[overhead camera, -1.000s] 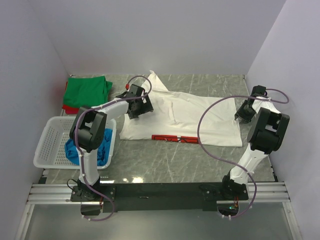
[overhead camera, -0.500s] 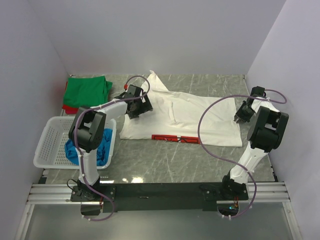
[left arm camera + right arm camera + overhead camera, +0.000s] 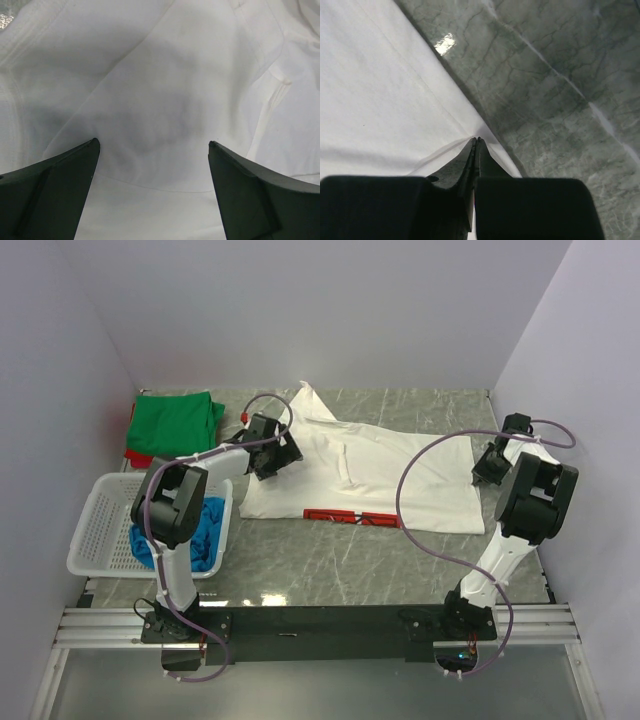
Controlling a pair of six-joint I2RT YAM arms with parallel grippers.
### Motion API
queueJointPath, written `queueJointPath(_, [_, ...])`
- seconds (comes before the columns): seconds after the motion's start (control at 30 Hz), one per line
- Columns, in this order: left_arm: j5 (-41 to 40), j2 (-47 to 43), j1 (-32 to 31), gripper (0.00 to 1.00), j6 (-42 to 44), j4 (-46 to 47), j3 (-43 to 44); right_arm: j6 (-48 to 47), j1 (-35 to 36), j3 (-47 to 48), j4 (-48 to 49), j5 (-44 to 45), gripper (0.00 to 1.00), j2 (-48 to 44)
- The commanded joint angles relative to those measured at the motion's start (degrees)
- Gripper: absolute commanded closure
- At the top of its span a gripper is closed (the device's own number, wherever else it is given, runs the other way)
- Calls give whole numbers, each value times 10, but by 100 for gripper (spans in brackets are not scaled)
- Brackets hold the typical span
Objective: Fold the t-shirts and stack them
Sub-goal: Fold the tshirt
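The large white t-shirt (image 3: 380, 465) lies spread across the marble table, a red print strip (image 3: 350, 516) showing along its near edge. My left gripper (image 3: 272, 448) hovers open over the shirt's left part; in the left wrist view its fingers (image 3: 154, 144) stand wide apart above bare white cloth (image 3: 160, 75). My right gripper (image 3: 487, 466) is at the shirt's right edge. In the right wrist view it (image 3: 476, 140) is shut, pinching the white hem (image 3: 380, 100), with creases running from the tips. A folded green shirt (image 3: 175, 422) lies on a red one (image 3: 134, 454) at the back left.
A white lattice basket (image 3: 100, 525) stands at the near left with a bright blue shirt (image 3: 200, 532) bunched in it. Side walls close in on both sides. Bare marble (image 3: 560, 90) lies right of the white shirt's edge.
My right gripper has closed onto the white shirt's right edge. My left gripper has drifted slightly left over the shirt, still open.
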Motion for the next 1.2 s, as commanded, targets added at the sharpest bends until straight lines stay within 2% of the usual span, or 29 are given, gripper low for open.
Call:
queueJointPath(0.0, [-35,24,8,1,-11,-98,-44,2,-19,11,4,35,100,-28])
queueJointPath(0.57, [-100,-2,15,1,-12,-123,-45,-5,-39,17,-3,46,100,-45])
queueJointPath(0.7, [-101,-13,11,1,15,-104,-29,-3,-39,25,-5,16,100,-48])
queueJointPath(0.77, [-103,-12,2,1,35,-110,9,-2,-38,34,-14,5,85,-51])
queueJointPath(0.8, [-105,-10,-2,1,41,-115,25,-3,-38,43,-17,-2,73,-54])
queueJointPath(0.9, [-117,-4,-23,1,59,-139,87,1,-32,46,-23,-7,62,-78])
queueJointPath(1.03, [-121,-12,-49,1,61,-147,128,3,-2,17,-17,-10,59,-128])
queueJointPath(1.17, [-97,-22,-67,1,41,-139,106,9,60,-28,-17,-21,58,-176])
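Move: The right hand is shut on the white shirt's right edge, about 0 cm off. From it, the red band on the near edge lies some 31 cm left and 9 cm back. The wide-open left hand has shirt cloth right beneath it; from it the pinched edge is roughly 48 cm right and 3 cm back, the red band 17 cm right and 13 cm back, the shirt's far sleeve tip 8 cm right and 15 cm ahead. Right hand tugs the pinched edge rightward, opens and rises 9 cm; spread left hand slides left, then lifts. ##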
